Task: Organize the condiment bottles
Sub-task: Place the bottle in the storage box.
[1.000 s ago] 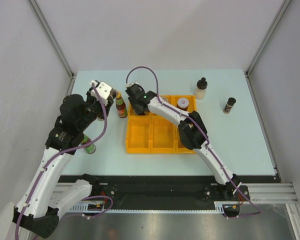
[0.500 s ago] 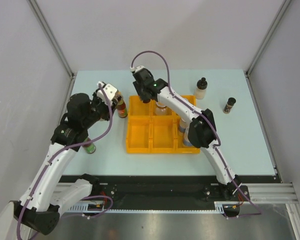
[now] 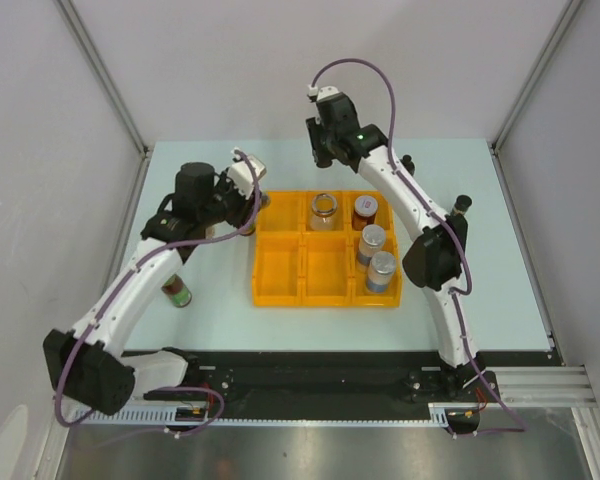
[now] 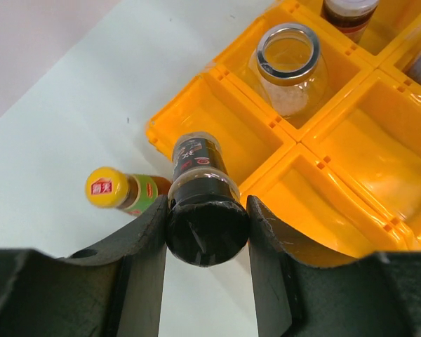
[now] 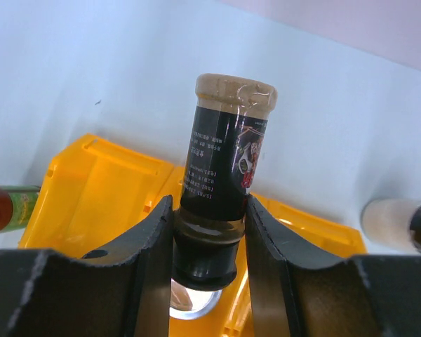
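My left gripper [image 4: 207, 210] is shut on a black-capped spice jar [image 4: 200, 175], held just off the left back corner of the yellow-orange tray [image 4: 351, 175]. Beside it on the table stands a yellow-capped, green-labelled sauce bottle [image 4: 119, 191]. My right gripper [image 5: 208, 210] is shut on a black-labelled jar [image 5: 224, 154] and hangs above the tray's back edge [image 5: 105, 175]. In the top view the left gripper [image 3: 252, 195] is at the tray's left back corner and the right gripper [image 3: 323, 150] behind the tray [image 3: 280, 275]. An open clear jar [image 3: 323, 210], a brown jar [image 3: 366, 209] and two silver-lidded jars [image 3: 377, 258] stand in the tray.
A green-labelled bottle [image 3: 180, 292] stands on the table left of the tray. A dark-capped jar [image 3: 463, 203] shows partly behind the right arm. A pale bottle with a black cap [image 5: 400, 223] stands right of the tray's back edge. Grey walls close in the table on three sides.
My right gripper has risen from the tray's back left compartment and swung back and right with its jar. My left gripper has carried its jar right, up to the tray's corner.
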Available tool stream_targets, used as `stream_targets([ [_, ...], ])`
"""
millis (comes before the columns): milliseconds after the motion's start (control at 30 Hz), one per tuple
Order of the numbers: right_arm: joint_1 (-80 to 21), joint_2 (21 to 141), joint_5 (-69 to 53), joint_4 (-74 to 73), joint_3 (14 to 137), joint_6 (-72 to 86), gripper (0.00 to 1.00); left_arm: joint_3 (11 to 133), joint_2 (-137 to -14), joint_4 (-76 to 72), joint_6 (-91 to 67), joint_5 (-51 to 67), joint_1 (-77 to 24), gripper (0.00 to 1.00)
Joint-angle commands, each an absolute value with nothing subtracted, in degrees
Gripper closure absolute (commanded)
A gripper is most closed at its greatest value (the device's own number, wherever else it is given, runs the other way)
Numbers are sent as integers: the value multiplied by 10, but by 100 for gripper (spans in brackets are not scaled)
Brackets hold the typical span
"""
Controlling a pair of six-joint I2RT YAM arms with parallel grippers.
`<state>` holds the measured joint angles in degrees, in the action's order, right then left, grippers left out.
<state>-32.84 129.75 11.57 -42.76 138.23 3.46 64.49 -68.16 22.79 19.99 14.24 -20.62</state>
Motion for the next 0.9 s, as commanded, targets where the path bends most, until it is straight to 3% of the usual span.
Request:
stream_targets([
  [0,-316,1222,85,-419,1393,17,100,700,-763,185,197,163,-211,100],
  [467,-268,1137,16,-417,1288,2,100,872,-1045,269,242,164,-224,100],
  [700,-260,1104,5,-397,1222,2,100,949,-1130,287,257,156,-224,100],
  [767,-259,1100,5,-396,1211,2,100,970,-1146,291,258,155,-224,96],
  [800,-259,1100,5,-397,1209,1,100,977,-1153,292,258,156,-224,88],
  [867,-258,1098,5,-397,1206,2,100,997,-1169,298,258,153,-224,86],
])
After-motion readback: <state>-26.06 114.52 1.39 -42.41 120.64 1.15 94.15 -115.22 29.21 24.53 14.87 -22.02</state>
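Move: The left hand holds a small black-capped bottle; the storage box's far-left compartment, empty, lies about 13 cm ahead, 6 cm right and some 22 cm below. The sauce bottle stands roughly 9 cm ahead, 2 cm left and 15 cm down; the glass jar in the next compartment is 10 cm right of the empty one. From the right hand, holding a black-label bottle, that compartment is about 6 cm back, 11 cm left and 21 cm below. Keeping its grip on the black-capped bottle, the left hand swoops down some 15 cm and forward 12 cm, with about 6 cm to the right, to the far-left compartment, tipping the fingers some 20 degrees further down and slowing at the end. The right hand, still gripping its black-label bottle, draws off right about 6 cm and slightly back, rising 7 cm, then sinking most of that again. ##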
